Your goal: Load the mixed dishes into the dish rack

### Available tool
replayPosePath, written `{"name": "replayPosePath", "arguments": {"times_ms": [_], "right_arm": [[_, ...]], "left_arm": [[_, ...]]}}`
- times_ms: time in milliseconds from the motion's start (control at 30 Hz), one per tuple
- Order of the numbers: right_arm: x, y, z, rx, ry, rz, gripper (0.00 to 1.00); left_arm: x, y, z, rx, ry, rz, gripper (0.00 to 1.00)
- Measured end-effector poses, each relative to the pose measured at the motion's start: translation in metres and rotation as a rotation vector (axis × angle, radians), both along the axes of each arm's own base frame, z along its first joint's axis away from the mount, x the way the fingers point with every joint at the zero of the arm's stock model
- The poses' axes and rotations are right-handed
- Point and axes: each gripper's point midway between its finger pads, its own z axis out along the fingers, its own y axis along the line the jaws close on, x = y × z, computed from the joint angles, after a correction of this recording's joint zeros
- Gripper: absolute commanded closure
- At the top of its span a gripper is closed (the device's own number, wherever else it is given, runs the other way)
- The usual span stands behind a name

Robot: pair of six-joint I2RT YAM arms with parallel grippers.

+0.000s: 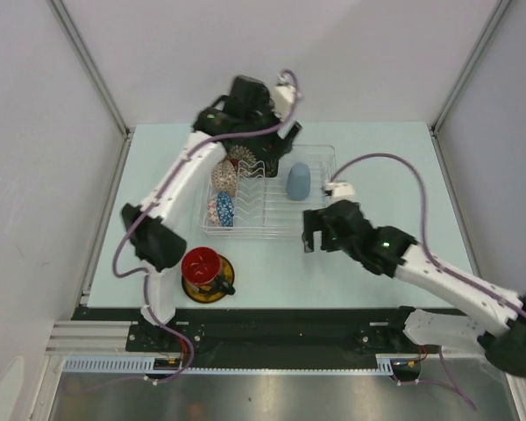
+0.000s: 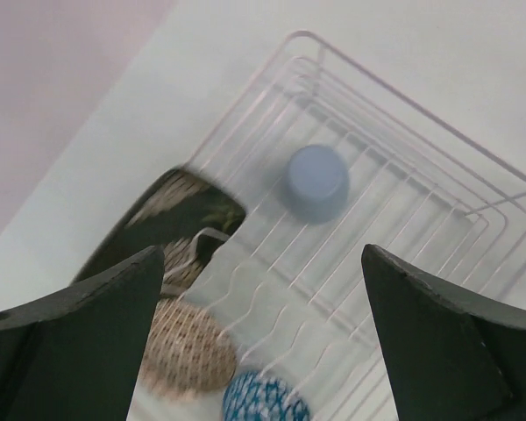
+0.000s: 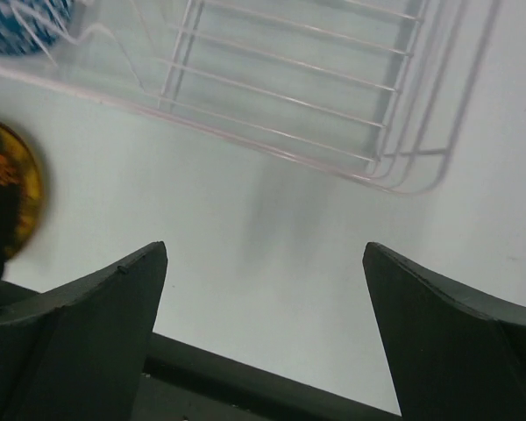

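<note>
The white wire dish rack (image 1: 317, 207) stands mid-table. Along its left side stand a black square floral plate (image 1: 242, 157), a beige netted bowl (image 1: 224, 177) and a small blue patterned bowl (image 1: 224, 210). My left gripper (image 1: 265, 165) hangs open over the rack's far left; its wrist view shows the plate (image 2: 180, 215), the netted bowl (image 2: 184, 346) and the blue bowl (image 2: 263, 399) below. A red mug (image 1: 201, 265) sits on the yellow dark-rimmed saucer (image 1: 219, 282) in front of the rack's left corner. My right gripper (image 1: 312, 237) is open and empty just in front of the rack's near edge (image 3: 333, 162).
A plain pale blue cup (image 1: 298, 181) stands upside down in the right half of the rack, also in the left wrist view (image 2: 316, 181). The saucer's edge (image 3: 9, 197) shows at the left of the right wrist view. A black rail (image 1: 272, 316) runs along the table's near edge.
</note>
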Motion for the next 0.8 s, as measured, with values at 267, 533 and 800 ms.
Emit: {"name": "replayPosePath", "arguments": {"times_ms": [267,533,800], "right_arm": [[0.01,0.118,-0.011,-0.455,-0.116,0.183,0.0],[0.0,0.211,-0.01,-0.478,-0.121,0.402,0.12],[-0.014,0.278,0.018,-0.308,-0.086,0.594,0.3]], "left_arm": [[-0.053,0.188,0.087,-0.119,-0.099,0.298,0.0],[-0.132,0.276,0.008,-0.137,0.05,0.473,0.0],[-0.141,0.295,-0.045,-0.172,0.187,0.526,0.0]]}}
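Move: The red mug on its plate lies about 28 cm to the right hand's left, some 5 cm nearer the base and 13 cm below it; the plate's middle is about 3 cm farther back than the mug. The patterned bowls in the rack stand some 24 cm left of this hand and 11 cm ahead. From the left hand, the red mug is about 26 cm back, 22 cm left and 22 cm below. Leftward and nearly level, the right hand sweeps some 28 cm quickly in front of the rack to the red mug, turning about 35 degrees counter-clockwise while its wide-open fingers narrow a little. The empty left hand clears out about 30 cm left and 14 cm back, rising over the rack before dipping beside it, also turning counter-clockwise. ##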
